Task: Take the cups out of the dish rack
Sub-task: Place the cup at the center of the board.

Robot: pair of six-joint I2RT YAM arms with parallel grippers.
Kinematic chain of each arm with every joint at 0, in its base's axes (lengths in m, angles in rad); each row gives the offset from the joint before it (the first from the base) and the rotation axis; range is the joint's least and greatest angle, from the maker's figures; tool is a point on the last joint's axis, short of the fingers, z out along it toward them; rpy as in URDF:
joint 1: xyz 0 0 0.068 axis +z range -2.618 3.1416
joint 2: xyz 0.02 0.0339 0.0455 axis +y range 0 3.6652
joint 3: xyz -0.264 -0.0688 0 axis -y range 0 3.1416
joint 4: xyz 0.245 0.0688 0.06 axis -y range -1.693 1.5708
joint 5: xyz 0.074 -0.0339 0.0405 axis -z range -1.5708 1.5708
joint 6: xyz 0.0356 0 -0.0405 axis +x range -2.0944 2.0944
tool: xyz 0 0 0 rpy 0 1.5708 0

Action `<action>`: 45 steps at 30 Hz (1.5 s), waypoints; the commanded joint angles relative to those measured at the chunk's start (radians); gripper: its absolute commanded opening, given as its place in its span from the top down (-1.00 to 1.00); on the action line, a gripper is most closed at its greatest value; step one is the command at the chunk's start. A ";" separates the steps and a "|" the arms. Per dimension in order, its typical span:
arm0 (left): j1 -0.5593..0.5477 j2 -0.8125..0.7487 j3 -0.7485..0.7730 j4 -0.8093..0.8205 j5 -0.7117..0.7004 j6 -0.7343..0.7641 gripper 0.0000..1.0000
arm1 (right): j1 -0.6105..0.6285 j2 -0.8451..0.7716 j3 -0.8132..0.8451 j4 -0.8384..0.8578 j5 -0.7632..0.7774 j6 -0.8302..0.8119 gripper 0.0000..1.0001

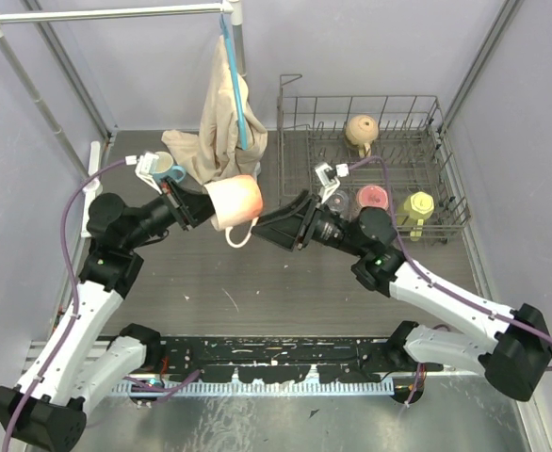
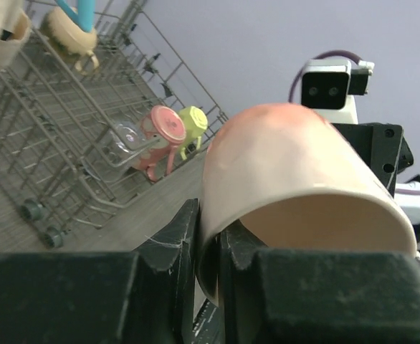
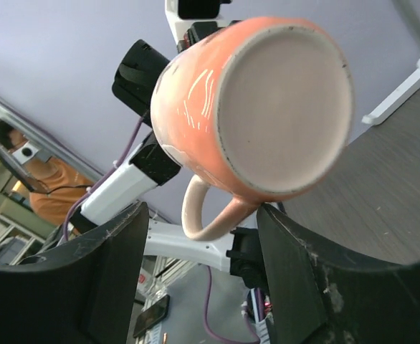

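My left gripper (image 1: pixel 202 207) (image 2: pixel 210 244) is shut on the rim of a salmon pink mug (image 1: pixel 236 201) (image 2: pixel 296 179), one finger inside and one outside. The mug hangs sideways above the table, left of the dish rack (image 1: pixel 443 160) (image 2: pixel 52 107). Facing the mug's base (image 3: pixel 282 100), my right gripper (image 1: pixel 268 226) (image 3: pixel 203 215) stands open with its fingers either side of the cream handle, not gripping it. In the rack sit a tan mug (image 1: pixel 361 129), a pink mug (image 1: pixel 372 198) (image 2: pixel 163 132), a yellow-green mug (image 1: pixel 417 205) (image 2: pixel 193 122) and a clear glass (image 1: pixel 335 201).
A light blue mug (image 1: pixel 168 169) stands on the table at the back left, beside my left arm. A beige cloth (image 1: pixel 221 132) hangs from a rail down to the table between that mug and the rack. Pale lavender walls close in both sides.
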 commanded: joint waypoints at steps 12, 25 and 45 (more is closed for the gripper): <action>0.183 0.073 0.371 -0.682 -0.465 0.229 1.00 | -0.077 -0.322 0.008 -0.496 0.307 -0.299 -0.39; 0.316 0.433 0.497 -0.836 -0.668 0.198 1.00 | -0.076 -0.418 0.014 -0.601 0.366 -0.426 -0.39; 0.314 0.928 0.706 -0.862 -0.678 0.241 1.00 | -0.077 -0.464 -0.022 -0.621 0.392 -0.459 -0.40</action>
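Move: The orange cup is already in my left hand, held by its rim. Its spot on the board lies about 18 cm ahead of this hand, 16 cm to the left and some 31 cm down. The blue cup stands about 9 cm beyond that spot and 5 cm left of it; the beige towel hangs some 6 cm beyond it and 9 cm to its right. From my right hand the spot is roughly 24 cm ahead, 27 cm left and 33 cm below. Keeping my grip on the rim, I swing my left hand left, then down and forward, some 35 cm in all, towards the clear board just short of the blue cup, turning the wrist until the fingers point steeply down. My right hand, already open, backs off about 11 cm to the right, away from the cup. ##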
